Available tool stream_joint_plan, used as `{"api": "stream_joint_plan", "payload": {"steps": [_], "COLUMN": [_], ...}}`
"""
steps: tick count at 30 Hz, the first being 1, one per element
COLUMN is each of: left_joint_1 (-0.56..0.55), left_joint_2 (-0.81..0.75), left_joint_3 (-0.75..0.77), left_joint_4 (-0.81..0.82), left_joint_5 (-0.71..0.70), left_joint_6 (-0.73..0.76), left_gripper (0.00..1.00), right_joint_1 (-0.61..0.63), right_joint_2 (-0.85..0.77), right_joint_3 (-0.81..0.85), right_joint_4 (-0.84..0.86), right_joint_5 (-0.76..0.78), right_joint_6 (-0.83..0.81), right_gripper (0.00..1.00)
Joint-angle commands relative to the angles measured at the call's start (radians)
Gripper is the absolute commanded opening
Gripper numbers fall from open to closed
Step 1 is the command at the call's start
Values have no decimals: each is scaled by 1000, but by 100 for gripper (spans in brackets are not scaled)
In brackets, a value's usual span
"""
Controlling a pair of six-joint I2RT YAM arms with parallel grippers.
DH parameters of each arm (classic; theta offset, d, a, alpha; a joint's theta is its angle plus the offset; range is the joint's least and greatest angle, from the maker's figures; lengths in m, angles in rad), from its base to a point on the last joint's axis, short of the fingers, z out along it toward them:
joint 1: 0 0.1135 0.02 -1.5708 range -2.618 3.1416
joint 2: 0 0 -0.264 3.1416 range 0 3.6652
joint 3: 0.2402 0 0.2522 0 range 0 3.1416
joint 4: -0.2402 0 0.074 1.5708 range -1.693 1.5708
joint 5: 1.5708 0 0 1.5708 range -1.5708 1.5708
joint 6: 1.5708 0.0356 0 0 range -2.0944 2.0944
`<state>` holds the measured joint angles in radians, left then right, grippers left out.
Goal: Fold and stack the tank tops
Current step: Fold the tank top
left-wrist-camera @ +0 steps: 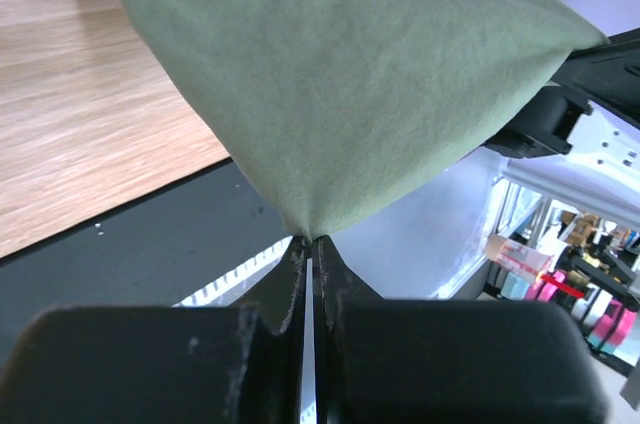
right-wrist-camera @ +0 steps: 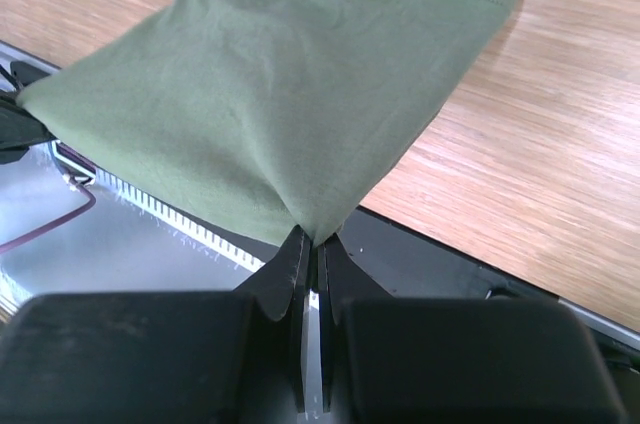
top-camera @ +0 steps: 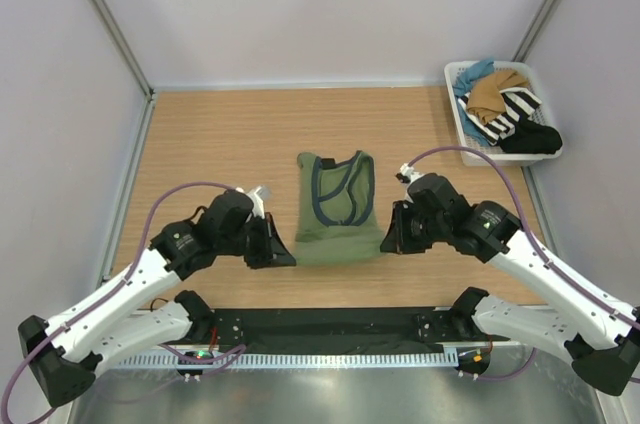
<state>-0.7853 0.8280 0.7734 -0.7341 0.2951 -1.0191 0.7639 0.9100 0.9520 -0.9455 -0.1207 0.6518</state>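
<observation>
An olive green tank top (top-camera: 337, 212) with dark blue-grey trim lies in the middle of the wooden table, neck toward the far side. My left gripper (top-camera: 283, 247) is shut on its near left hem corner, and the green cloth (left-wrist-camera: 350, 74) stretches up from the pinch (left-wrist-camera: 309, 239). My right gripper (top-camera: 388, 236) is shut on the near right hem corner, the green cloth (right-wrist-camera: 290, 104) taut away from the pinch (right-wrist-camera: 314, 242). The hem hangs lifted between both grippers. A tan-brown top (top-camera: 496, 92) lies in the basket at the back right.
A white basket (top-camera: 455, 104) at the table's back right corner holds the tan top, a black-and-white striped garment (top-camera: 512, 109), a black garment (top-camera: 531, 137) and a bit of blue cloth (top-camera: 472, 76). A black strip (top-camera: 330, 322) runs along the table's near edge. Walls enclose three sides.
</observation>
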Motion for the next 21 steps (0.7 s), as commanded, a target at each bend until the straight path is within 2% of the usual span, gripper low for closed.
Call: {"api": "stream_joint_plan", "payload": {"steps": [1,5,9,14,21], "left_joint_1": [-3,-2,-2,9,84], "left_joint_2": [40,106,157,217,287], "left_joint_3": [63,72,81,127,145], "left_joint_4": [70,142,193,216,265], "left_joint_5": [59,79,79,75,131], "left_joint_6": [-24,-44,-56,-58,-56], "left_gripper": [0,0,0,0,0], "right_joint_1": [2,0,-5,-32,-162], "right_joint_2": [13,55,101,185,253], "right_joint_3": [102,133,168,205,246], "right_joint_4": [-52,-64,-59,-32,36], "right_joint_5": [68,116,235,280,210], "right_joint_6": [-23,-37,-53,-89,-156], "right_gripper": [1,1,1,1,1]}}
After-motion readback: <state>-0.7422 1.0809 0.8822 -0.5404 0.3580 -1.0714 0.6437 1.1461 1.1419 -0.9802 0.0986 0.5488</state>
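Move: Both hands already hold the green tank top's hem end by its corners, about 16 cm above the table. The neckline it is being carried towards lies roughly 26 cm ahead and 12 cm to the right of the left hand, and about 23 cm ahead and 9 cm to the left of the right hand. The shoulder end lies some 9 cm farther out than the neckline; the table's near edge runs about 5 cm behind the left hand. Carrying the held hem corners out towards the neckline, the right hand leads, going about 8 cm forward and nearly 3 cm to the right while its wrist rolls some 15 degrees so the fingers point more steeply down. The left hand goes about 5 cm forward and nearly as far right, rising slightly; both grippers stay shut on the cloth. ##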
